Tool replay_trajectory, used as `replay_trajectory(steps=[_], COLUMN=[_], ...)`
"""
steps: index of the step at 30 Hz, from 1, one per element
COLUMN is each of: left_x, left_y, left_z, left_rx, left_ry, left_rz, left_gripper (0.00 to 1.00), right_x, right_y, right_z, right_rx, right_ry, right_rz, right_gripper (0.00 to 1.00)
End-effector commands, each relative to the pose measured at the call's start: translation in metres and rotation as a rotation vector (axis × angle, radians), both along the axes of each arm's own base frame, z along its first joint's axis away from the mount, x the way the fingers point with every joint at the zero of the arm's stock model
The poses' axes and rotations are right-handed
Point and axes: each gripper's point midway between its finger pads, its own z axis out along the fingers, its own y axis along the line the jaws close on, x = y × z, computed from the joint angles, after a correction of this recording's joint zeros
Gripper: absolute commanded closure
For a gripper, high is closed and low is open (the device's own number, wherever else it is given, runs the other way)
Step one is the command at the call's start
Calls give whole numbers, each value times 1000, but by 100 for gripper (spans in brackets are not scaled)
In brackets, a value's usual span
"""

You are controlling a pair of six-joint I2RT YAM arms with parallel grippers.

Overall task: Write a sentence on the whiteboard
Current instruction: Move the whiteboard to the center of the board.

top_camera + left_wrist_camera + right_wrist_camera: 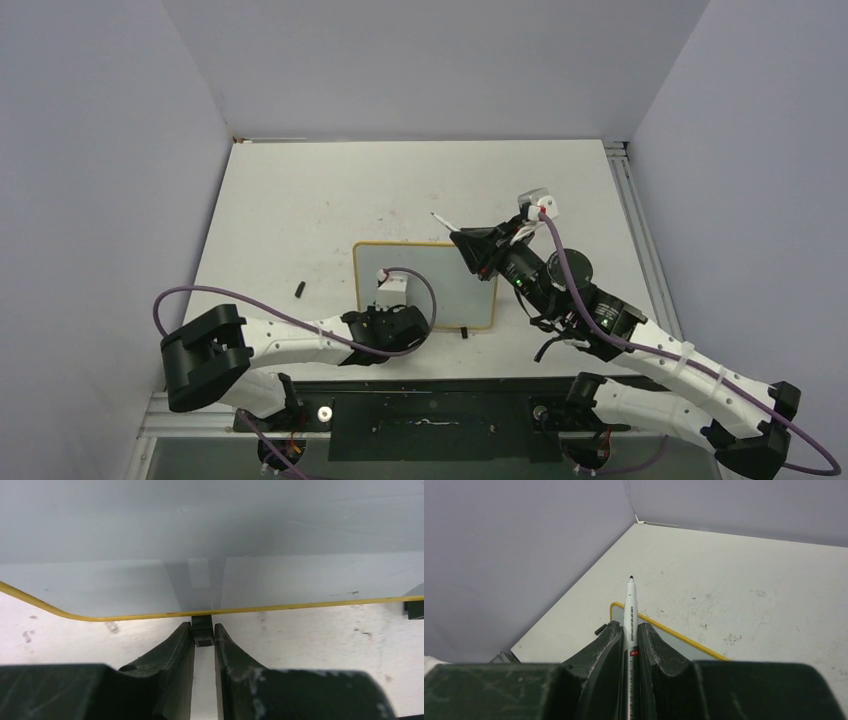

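Note:
The whiteboard (440,290) lies flat on the table, yellow-framed, with a pale grey surface. No sentence is in view; the board surface that shows bears no strokes. My left gripper (386,318) sits at the board's near edge. In the left wrist view it (202,629) is shut on one small black foot (202,636) under the yellow frame (300,605). My right gripper (466,243) hovers over the board's far right corner, shut on a white marker (630,612). The marker's black tip (433,213) points away over the bare table beyond the board.
A small black cap (300,289) lies on the table left of the board. The board's other foot (465,331) juts out at its near right. Grey walls enclose the table on three sides, and a metal rail (640,240) runs along its right edge.

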Motion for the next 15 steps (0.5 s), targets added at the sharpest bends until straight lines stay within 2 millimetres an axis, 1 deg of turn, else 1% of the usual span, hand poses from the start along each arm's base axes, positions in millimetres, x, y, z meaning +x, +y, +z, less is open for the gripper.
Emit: replay_trajectory(steps=[1, 7, 10, 12, 13, 15], left_x=[5, 4, 3, 2, 2, 1], left_y=[-84, -110, -116, -116, -116, -116], left_z=[32, 32, 32, 31, 32, 35], left_rx=[-273, -299, -292, -282, -283, -294], left_ry=[-7, 21, 25, 26, 24, 21], left_rz=[-58, -87, -97, -97, -97, -100], left_gripper=[100, 100, 100, 100, 96, 79], right_x=[-3, -4, -5, -5, -5, -4], right_y=[-8, -14, -16, -17, -18, -19], right_z=[18, 20, 21, 21, 22, 22], right_rx=[47, 50, 51, 53, 54, 54], right_ry=[-41, -49, -51, -53, -53, -54], right_rz=[-20, -31, -34, -36, -39, -44], right_gripper=[95, 95, 95, 95, 95, 95])
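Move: The left hand already has the whiteboard by the black clip on the left part of its near edge, with the board's middle roughly 14 cm ahead and 8 cm to the right, about level. The second clip sits some 18 cm straight to the right, and the small black cap lies about 12 cm ahead and 22 cm to the left. From the right hand, the board's middle is about 10 cm ahead, 7 cm left and 33 cm below. Keeping its pinch on the near-left clip, the left hand drags the whiteboard across the table to the right by about 6 cm, away from the black cap, at nearly constant height, going fast at first and easing off towards the end while the wrist rolls some 5 degrees, its left side sinking. The right hand stays up over the board's right side with the marker still gripped, its tip pointing forward and left, and drifts only a centimetre or so up and to the right. ##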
